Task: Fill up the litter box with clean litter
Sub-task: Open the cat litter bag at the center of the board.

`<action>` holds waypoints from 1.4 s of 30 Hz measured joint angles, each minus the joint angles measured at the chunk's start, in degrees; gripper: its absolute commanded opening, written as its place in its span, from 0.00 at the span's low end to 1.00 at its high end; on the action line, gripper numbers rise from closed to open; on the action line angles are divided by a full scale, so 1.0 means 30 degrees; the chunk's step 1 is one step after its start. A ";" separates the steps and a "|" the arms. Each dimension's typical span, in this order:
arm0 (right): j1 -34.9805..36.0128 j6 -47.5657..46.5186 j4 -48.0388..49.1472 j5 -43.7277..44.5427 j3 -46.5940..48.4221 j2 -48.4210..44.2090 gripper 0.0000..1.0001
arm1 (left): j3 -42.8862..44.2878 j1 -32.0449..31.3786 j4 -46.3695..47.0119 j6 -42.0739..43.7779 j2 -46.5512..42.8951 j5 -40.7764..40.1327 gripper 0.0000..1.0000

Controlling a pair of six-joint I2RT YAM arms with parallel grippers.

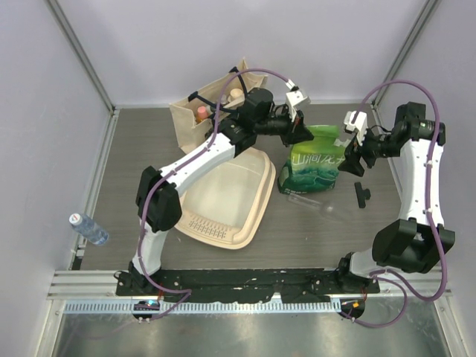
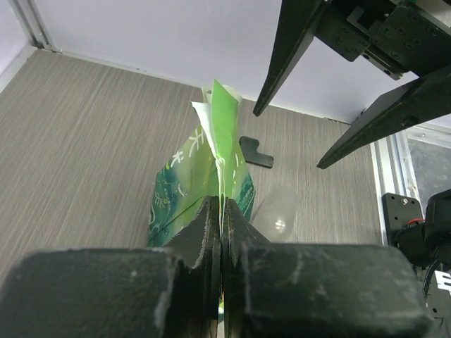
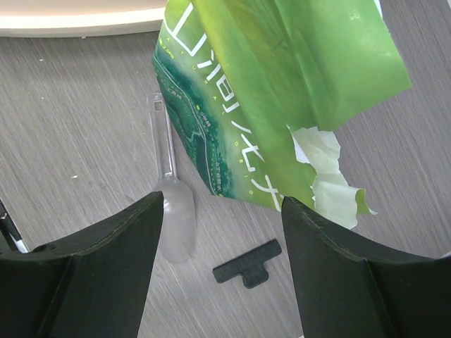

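Note:
The cream litter box (image 1: 223, 195) lies left of centre, tilted, and looks empty; its rim shows in the right wrist view (image 3: 70, 20). No clean litter is visible. A green bag with white characters (image 1: 312, 162) stands to its right. My left gripper (image 1: 300, 134) is shut on the bag's torn top edge (image 2: 220, 134), jaws pinched on the film (image 2: 223, 211). My right gripper (image 1: 355, 155) is open and empty, just right of the bag's top (image 3: 282, 84), above the table (image 3: 222, 204). Its fingers (image 2: 285, 63) show in the left wrist view.
A clear plastic scoop (image 1: 316, 202) (image 3: 173, 211) (image 2: 276, 210) and a black clip (image 1: 361, 195) (image 3: 248, 262) (image 2: 255, 151) lie in front of the bag. A beige tote bag (image 1: 204, 111) stands at the back. A water bottle (image 1: 89, 229) lies at the far left.

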 measured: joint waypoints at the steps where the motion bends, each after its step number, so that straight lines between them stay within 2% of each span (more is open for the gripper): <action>1: 0.0000 -0.0146 0.0000 0.0007 0.0000 0.0015 0.75 | -0.0051 0.0000 0.0000 -0.0022 -0.0044 -0.0015 0.00; 5: 0.0000 -0.0933 0.0000 -0.0080 0.0000 0.0138 0.79 | -0.0073 0.0000 -0.0102 -0.0044 -0.0117 0.0000 0.00; 16: 0.0000 -0.2761 -0.0058 -0.0648 -0.0393 0.0940 0.79 | -0.0109 0.0000 -0.0415 -0.0051 -0.0262 0.0022 0.00; 23: 0.0095 -0.3213 -0.0051 -0.0903 0.0459 0.3038 0.77 | -0.0255 0.0000 -0.0488 -0.0255 -0.0408 0.0022 0.00; 32: 0.0291 -0.3512 -0.0058 -0.1384 0.2652 0.3169 0.76 | -0.0379 0.0000 -0.0546 -0.0357 -0.0517 0.0029 0.00; 42: 0.0998 -0.3628 -0.0073 -0.1341 0.2849 0.3847 0.73 | -0.0561 0.0000 -0.0415 -0.0554 -0.0627 0.0029 0.00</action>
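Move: The torn upper corner of the cat litter bag is about 5 cm ahead of the open right gripper, 2 cm to its left and 3 cm higher. Down on the table, some 25 cm below this gripper, lie the black T-shaped tool, about 3 cm ahead and 7 cm right, and the clear scoop, level with it and 8 cm left. From the left gripper, already pinching the bag's other top corner, the torn corner is about 10 cm right, 2 cm lower. Keep the left gripper shut on its corner of the bag, easing back barely 1 cm. Bring the right gripper forward about 5 cm, dipping some 3 cm on the way and coming back up to nearly its old height, so its open fingers come astride the torn corner. Turn it about 10 degrees counter-clockwise and don't close it. ##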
